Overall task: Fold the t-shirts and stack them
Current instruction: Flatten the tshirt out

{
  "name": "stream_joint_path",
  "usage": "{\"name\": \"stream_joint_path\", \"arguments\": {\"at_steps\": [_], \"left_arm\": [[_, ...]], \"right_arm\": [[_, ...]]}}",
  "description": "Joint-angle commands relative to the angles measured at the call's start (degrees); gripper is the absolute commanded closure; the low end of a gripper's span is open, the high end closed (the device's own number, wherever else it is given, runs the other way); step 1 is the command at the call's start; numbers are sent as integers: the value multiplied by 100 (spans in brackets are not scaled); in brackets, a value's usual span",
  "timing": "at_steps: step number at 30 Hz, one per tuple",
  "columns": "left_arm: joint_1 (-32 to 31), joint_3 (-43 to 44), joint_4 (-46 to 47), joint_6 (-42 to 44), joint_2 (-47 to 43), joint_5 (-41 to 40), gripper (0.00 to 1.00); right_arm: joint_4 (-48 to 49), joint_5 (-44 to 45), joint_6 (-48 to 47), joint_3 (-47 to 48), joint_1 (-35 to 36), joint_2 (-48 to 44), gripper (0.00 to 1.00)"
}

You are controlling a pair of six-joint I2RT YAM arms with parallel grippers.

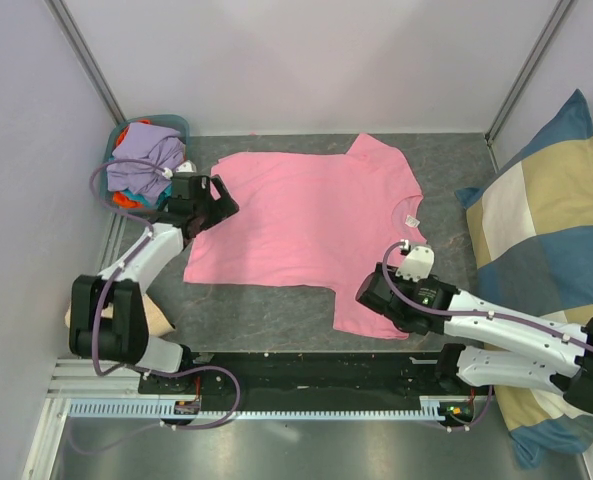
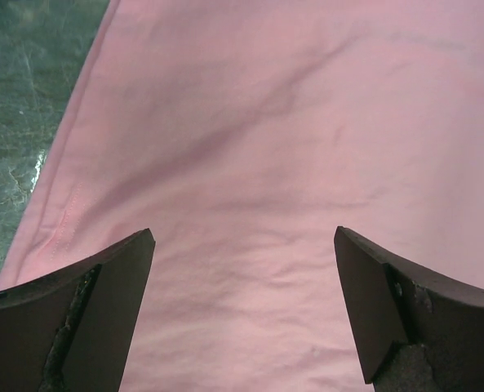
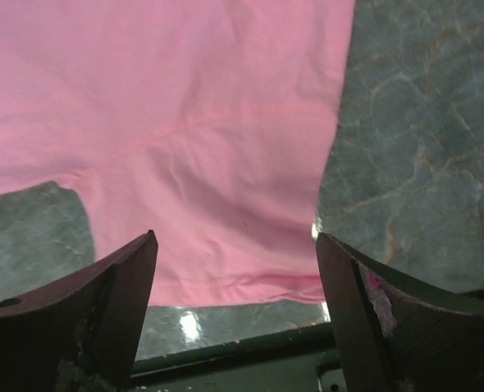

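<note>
A bright pink t-shirt (image 1: 306, 225) lies spread flat on the grey table, its white neck label (image 1: 412, 220) toward the right. My left gripper (image 1: 220, 197) hovers open over the shirt's left edge. In the left wrist view pink fabric (image 2: 290, 122) fills the space between the fingers (image 2: 119, 286) and nothing is gripped. My right gripper (image 1: 369, 298) stands open above the near sleeve. In the right wrist view the sleeve hem (image 3: 242, 286) lies between the wide-apart fingers (image 3: 348, 294). Lavender, teal and orange t-shirts (image 1: 141, 165) are heaped at the back left.
A teal basket (image 1: 179, 128) holds the heap of shirts in the back left corner. A large blue-and-cream checked cushion (image 1: 546, 240) leans along the right side. A black rail (image 1: 316, 368) runs along the table's near edge, close to the sleeve hem.
</note>
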Motion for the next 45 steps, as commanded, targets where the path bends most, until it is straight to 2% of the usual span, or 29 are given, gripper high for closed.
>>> {"name": "stream_joint_path", "arguments": {"at_steps": [1,7,15,21,24,29,33,36,42,45], "left_arm": [[-47,98,-158,194,-669,208,0],[-100,-297,-176,256,-1171,402,0],[-117,-657,-159,256,-1391,586,0],[-118,-816,-132,264,-1540,683,0],[-118,-860,-123,282,-1567,683,0],[-118,-904,-106,247,-1523,797,0],[-118,-922,-115,273,-1532,824,0],[-117,-913,-88,247,-1444,876,0],[-126,-922,-36,194,-1303,991,0],[-126,-930,-36,203,-1321,1000,0]], "right_arm": [[-381,-386,793,-377,115,168,13],[-433,-291,1172,-579,308,177,12],[-592,-97,1664,-553,458,151,13],[-1031,499,1612,246,502,492,13],[-1067,527,1594,431,502,572,13],[-137,369,1559,-251,510,432,13],[-73,342,1954,-755,484,3,14],[-91,167,1824,-983,248,-165,14],[-30,-70,1822,-878,141,430,14],[321,-211,1866,-1080,141,625,13]]}}
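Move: The near sleeve's cuff lies under my open right hand, about 5 cm back, 2 cm to the left and 9 cm below. At that same depth the armpit is some 12 cm left and 5 cm ahead of that hand, and the collar tag 20 cm ahead and 5 cm right. From my left hand, the t-shirt's near hem corner is about 14 cm back, 8 cm left and 8 cm down. I dip my open right hand down and back to the sleeve cuff, bring it up and forward a few centimetres, then lower it again to the right, ending about 6 cm lower and turned some 10 degrees clockwise. My left hand, still wide open, keeps rising about 5 cm off the shirt, draws back towards the near edge and sinks most of that rise again. ##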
